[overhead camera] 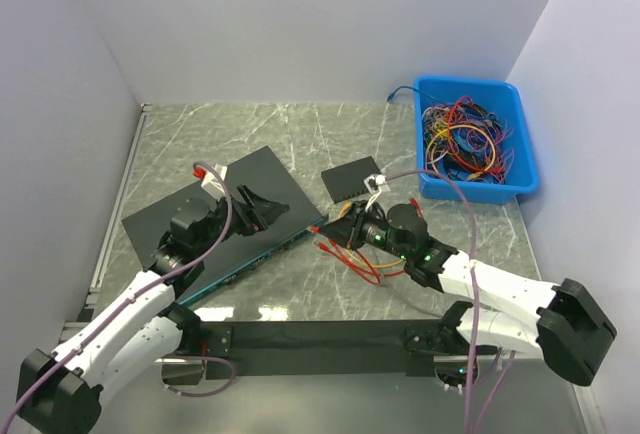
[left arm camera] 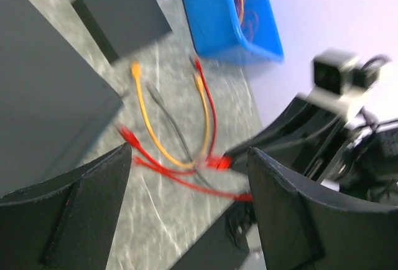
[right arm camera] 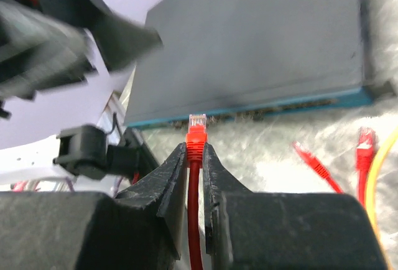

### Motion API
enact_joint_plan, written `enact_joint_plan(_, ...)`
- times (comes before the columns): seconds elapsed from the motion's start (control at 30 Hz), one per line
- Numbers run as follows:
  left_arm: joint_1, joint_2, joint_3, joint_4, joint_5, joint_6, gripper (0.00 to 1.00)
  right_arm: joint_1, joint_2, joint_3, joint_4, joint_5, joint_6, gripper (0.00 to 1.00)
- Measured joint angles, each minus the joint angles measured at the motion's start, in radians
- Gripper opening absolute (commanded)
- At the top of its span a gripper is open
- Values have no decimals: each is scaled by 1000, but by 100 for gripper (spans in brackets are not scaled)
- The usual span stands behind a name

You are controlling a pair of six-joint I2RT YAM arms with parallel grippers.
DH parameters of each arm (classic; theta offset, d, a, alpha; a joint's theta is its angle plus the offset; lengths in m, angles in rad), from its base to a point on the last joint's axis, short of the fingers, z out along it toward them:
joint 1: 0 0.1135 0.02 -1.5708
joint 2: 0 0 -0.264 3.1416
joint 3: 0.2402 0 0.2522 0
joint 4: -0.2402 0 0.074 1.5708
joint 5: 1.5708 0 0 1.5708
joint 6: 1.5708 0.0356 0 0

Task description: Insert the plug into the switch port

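Observation:
The switch [overhead camera: 215,216] is a flat black box with a blue front edge, lying slantwise at the left of the table. In the right wrist view its port row [right arm camera: 273,109] runs along that blue edge. My right gripper [right arm camera: 195,152] is shut on a red cable just behind its plug [right arm camera: 197,128]. The plug's clear tip points at the port row and stands a short way off it. In the top view this gripper [overhead camera: 352,229] is at the switch's right corner. My left gripper [left arm camera: 189,155] hangs open and empty above the switch [left arm camera: 43,96], its fingers wide apart.
A blue bin [overhead camera: 520,134] full of tangled cables stands at the back right. A small black box [overhead camera: 352,181] lies just behind the switch's right corner. Loose red, yellow and grey patch cables [overhead camera: 350,254] sprawl on the marble between the arms.

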Motion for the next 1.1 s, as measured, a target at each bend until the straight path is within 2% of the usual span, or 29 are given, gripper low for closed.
enact_joint_plan(0.2,0,20,14,-3,-32,13,78,28,60,-96,130,-66,47,0)
enact_joint_plan(0.33,0,59,14,-26,-42,16,77,172,64,-68,82,70,-20,0)
enact_joint_plan(0.47,0,58,27,-92,-92,37,78,274,151,-10,64,232,-64,0)
enact_joint_plan(0.77,0,47,81,-166,-164,70,78,286,429,-4,98,478,-51,0)
enact_joint_plan(1.1,0,24,73,-177,-183,70,77,309,644,82,253,509,-44,0)
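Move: The red plug is already in my right fingers, and the port I take it to, at the near end of the big switch's port row, lies about 3 cm ahead, 9 cm left and 17 cm below. The big switch's corner is some 8 cm ahead and level sideways, and the loose red plugs about 3 cm straight ahead, both far below. The yellow plug is 11 cm ahead, 5 cm right. From my empty left hand, the port sits almost straight below, about 2 cm right. Still pinching the red plug, I draw my right hand back and a little down and left, then swing it forward again while sinking to the big switch's front edge. I finish about 15 cm lower and 6 cm farther left, with the fingers tipped some 20 degrees more downward towards the ports. My open left hand shifts only a few centimetres left, forward and down above the switch. ##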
